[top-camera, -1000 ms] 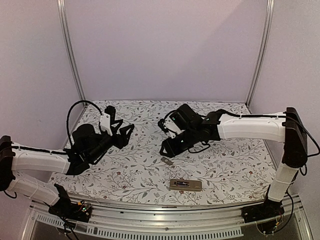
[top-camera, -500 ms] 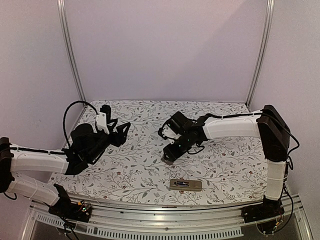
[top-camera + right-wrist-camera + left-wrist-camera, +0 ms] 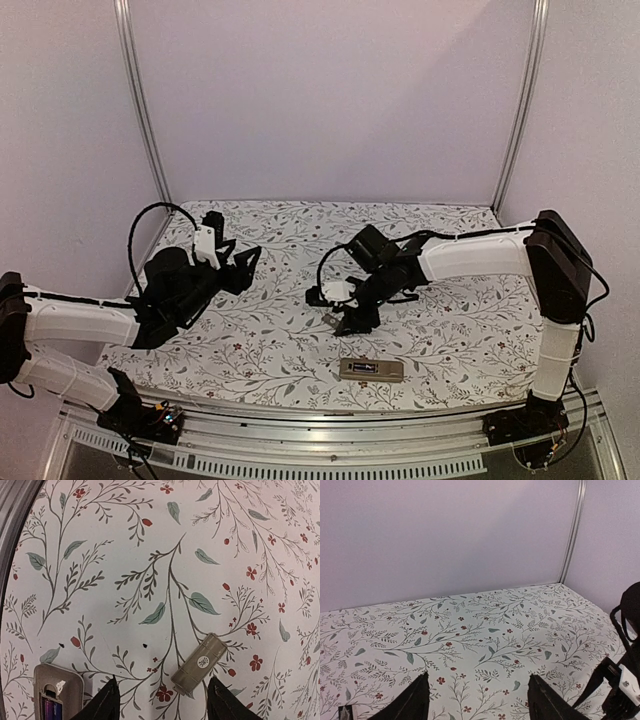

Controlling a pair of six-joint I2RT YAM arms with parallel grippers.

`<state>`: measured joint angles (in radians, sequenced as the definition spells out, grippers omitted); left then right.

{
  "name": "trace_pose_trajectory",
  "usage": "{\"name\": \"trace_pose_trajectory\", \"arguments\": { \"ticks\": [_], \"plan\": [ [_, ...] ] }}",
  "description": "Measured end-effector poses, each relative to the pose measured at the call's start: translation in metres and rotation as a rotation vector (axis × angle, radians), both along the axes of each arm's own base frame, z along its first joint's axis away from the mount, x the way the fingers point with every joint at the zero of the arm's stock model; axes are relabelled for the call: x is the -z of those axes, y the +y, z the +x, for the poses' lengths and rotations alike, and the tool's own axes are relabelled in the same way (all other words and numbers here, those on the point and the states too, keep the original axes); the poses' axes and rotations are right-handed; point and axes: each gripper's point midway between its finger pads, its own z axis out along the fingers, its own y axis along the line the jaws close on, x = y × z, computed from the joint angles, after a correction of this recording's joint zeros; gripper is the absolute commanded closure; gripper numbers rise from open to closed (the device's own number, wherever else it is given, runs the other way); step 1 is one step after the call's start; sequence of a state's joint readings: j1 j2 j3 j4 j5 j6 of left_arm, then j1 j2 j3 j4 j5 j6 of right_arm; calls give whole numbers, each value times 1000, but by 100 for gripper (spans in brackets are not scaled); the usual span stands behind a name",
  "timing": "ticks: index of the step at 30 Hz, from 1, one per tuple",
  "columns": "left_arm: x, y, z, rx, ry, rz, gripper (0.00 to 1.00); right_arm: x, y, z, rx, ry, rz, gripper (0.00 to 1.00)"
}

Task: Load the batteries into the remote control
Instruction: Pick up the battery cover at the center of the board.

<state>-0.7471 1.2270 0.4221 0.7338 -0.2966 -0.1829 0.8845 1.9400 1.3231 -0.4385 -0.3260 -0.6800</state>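
Observation:
The remote control (image 3: 371,369) is a flat grey-brown bar lying near the table's front edge. In the right wrist view its end (image 3: 57,695) shows at the bottom left, with a dark battery (image 3: 50,711) in the open compartment. A small grey-brown battery cover (image 3: 199,664) lies flat on the cloth. My right gripper (image 3: 162,706) is open, low over it, with the cover just ahead of the right finger and untouched. In the top view that gripper (image 3: 343,318) hangs just behind the remote. My left gripper (image 3: 246,262) is open and empty above the left of the table; its fingers (image 3: 414,700) frame bare cloth.
The table is covered by a floral cloth (image 3: 450,320). A metal rail (image 3: 300,440) runs along the front edge, and pale walls with upright posts (image 3: 140,110) close in the back and sides. The right arm (image 3: 625,680) shows at the right edge of the left wrist view.
My right gripper has swung down and forward over the battery cover, its jaws opening wider. The left gripper has drawn back slightly and opened a little more.

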Motion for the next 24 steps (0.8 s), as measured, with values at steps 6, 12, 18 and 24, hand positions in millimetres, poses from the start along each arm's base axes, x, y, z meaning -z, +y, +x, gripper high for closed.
{"name": "trace_pose_trajectory", "arguments": {
  "ticks": [6, 12, 18, 24],
  "plan": [
    [1, 2, 1, -5, -1, 14, 33, 2, -8, 8, -220, -126, -10, 51],
    [2, 5, 3, -14, -2, 19, 33, 19, -11, 12, -334, -166, -54, 55],
    [3, 6, 4, -18, 2, 22, 33, 32, -16, 11, -382, -172, -87, 62],
    [6, 7, 5, -21, 8, 28, 33, 37, -17, 12, -397, -181, -98, 72]
  ]
}}
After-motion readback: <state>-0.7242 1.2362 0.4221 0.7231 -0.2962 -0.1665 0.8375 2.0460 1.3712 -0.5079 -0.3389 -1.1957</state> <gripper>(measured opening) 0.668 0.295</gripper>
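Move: The battery cover lies on the board close under the right hand, about 3 cm to its left, 2 cm ahead and 5 cm down. The remote, open side up with a battery showing, lies roughly 8 cm back from that hand and 5 cm to its right, also about 5 cm below. From the left hand, raised well above the board, the cover is some 14 cm to the right, 4 cm back and 20 cm down. Without any clear touch yet, the right hand sinks about 4 cm towards the near, tabbed end of the battery cover, drifting a little right and forward. It turns some 25 degrees counter-clockwise, mostly before the main descent, while the fingers close from wide to roughly half their starting gap. ##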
